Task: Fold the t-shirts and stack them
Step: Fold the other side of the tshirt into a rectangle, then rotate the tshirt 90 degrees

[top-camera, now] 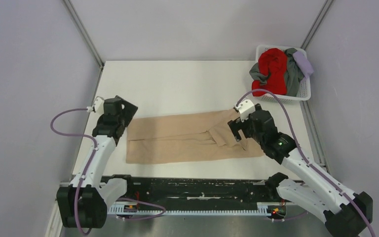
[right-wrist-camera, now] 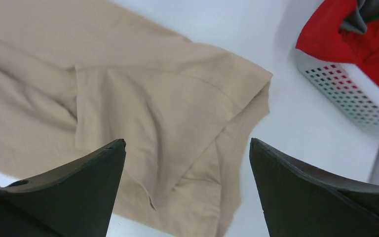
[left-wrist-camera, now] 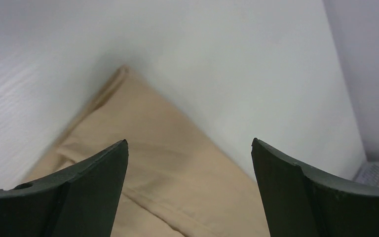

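A tan t-shirt (top-camera: 187,138) lies flat on the white table, folded into a long band with a sleeve doubled over near its right end. My left gripper (top-camera: 127,118) hovers over the shirt's far left corner. In the left wrist view this gripper (left-wrist-camera: 189,143) is open, and tan cloth (left-wrist-camera: 168,168) and white table show below the gap. My right gripper (top-camera: 231,132) hangs over the right end. In the right wrist view it (right-wrist-camera: 187,143) is open above the folded sleeve (right-wrist-camera: 153,98) and holds nothing. Red (top-camera: 272,66), grey (top-camera: 292,76) and lavender (top-camera: 303,63) t-shirts are piled in the basket.
The white lattice basket (top-camera: 302,89) stands at the table's far right corner, and its wall (right-wrist-camera: 345,94) also shows in the right wrist view. Grey walls enclose the table on three sides. A black rail with the arm bases (top-camera: 187,187) runs along the near edge.
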You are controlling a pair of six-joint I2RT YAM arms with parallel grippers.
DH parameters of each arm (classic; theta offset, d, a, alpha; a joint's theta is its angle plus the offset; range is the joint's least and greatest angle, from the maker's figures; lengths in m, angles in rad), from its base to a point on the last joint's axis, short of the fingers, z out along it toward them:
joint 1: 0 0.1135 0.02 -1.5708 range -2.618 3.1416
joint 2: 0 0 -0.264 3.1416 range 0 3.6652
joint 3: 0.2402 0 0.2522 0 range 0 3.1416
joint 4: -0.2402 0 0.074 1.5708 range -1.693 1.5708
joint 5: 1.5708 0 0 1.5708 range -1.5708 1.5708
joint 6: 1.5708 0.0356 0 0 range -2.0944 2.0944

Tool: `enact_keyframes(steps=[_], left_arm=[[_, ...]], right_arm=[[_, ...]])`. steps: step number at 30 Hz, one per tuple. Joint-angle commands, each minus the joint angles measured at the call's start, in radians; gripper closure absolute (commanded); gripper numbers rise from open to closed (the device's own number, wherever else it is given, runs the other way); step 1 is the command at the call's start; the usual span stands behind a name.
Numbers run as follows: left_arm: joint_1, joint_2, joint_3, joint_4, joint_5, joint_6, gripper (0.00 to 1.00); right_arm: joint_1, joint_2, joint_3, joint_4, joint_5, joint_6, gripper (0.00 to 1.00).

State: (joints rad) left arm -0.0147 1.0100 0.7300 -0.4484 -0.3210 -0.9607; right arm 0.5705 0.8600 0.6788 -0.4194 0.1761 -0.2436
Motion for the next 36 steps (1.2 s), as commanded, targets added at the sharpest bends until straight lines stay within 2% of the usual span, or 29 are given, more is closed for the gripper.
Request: enact_keyframes(steps=[1,3,5,7,11,15,18,24,28,32,36], left_arm=[[-0.039,0.090,-0.065,0.321,0.383,0.015,0.00],[-0.095,0.176,-0.071,0.353,0.427,0.021,0.00],[-0.145,0.256,-0.037,0.310,0.425,0.060,0.00],[-0.166,0.301,-0.007,0.240,0.399,0.096,0.00],[-0.168,0.276,-0.073,0.217,0.326,0.124,0.00],[-0.168,0.236,-0.183,0.275,0.325,0.129,0.00],[-0.168,0.234,-0.227,0.274,0.325,0.137,0.00],[-0.183,0.208,-0.319,0.300,0.347,0.100,0.00],[-0.253,0.177,-0.381,0.373,0.367,0.014,0.00],[-0.356,0.129,-0.415,0.387,0.350,-0.099,0.00],[-0.459,0.055,-0.469,0.434,0.277,-0.215,0.00]], right_arm=[[0.000,0.084,-0.042,0.244,0.156,0.433,0.02],[0.000,0.144,-0.056,0.256,0.106,0.540,0.02],[0.000,0.198,-0.085,0.270,0.057,0.595,0.02],[0.001,0.244,-0.119,0.273,0.079,0.649,0.02],[-0.003,0.292,-0.206,0.332,0.107,0.701,0.02],[-0.021,0.341,-0.293,0.545,0.089,0.737,0.02],[-0.044,0.424,-0.292,0.685,0.023,0.733,0.02],[-0.142,0.737,-0.082,0.795,-0.159,0.692,0.02],[-0.190,0.954,0.143,0.821,-0.251,0.669,0.02],[-0.192,1.137,0.379,0.793,-0.342,0.668,0.02],[-0.193,1.326,0.679,0.652,-0.366,0.653,0.02]])
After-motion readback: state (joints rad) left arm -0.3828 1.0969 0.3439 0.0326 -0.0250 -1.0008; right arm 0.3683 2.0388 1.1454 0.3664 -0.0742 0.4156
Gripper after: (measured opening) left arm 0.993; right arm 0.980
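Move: The folded t-shirt's left end lies some 11 cm to the left hand's right, 2 cm back and 12 cm below; its far left corner is about 4 cm ahead, 2 cm left. The t-shirt's right end is about 3 cm ahead of the right hand, neither left nor right of it, and 14 cm down, with the folded-over sleeve 6 cm ahead and 8 cm left. The laundry basket stands about 30 cm ahead, 16 cm right. Onto the t-shirt's two ends both open hands come down, neither pinching. Resting on the cloth, the right sweeps forward about 23 cm and some 10 cm left; the left, having gone right and down, stays nearly still on its end, then drags it about 5 cm right and slightly back. The left wrist turns clockwise about 30 degrees; the right rolls its left side up. ##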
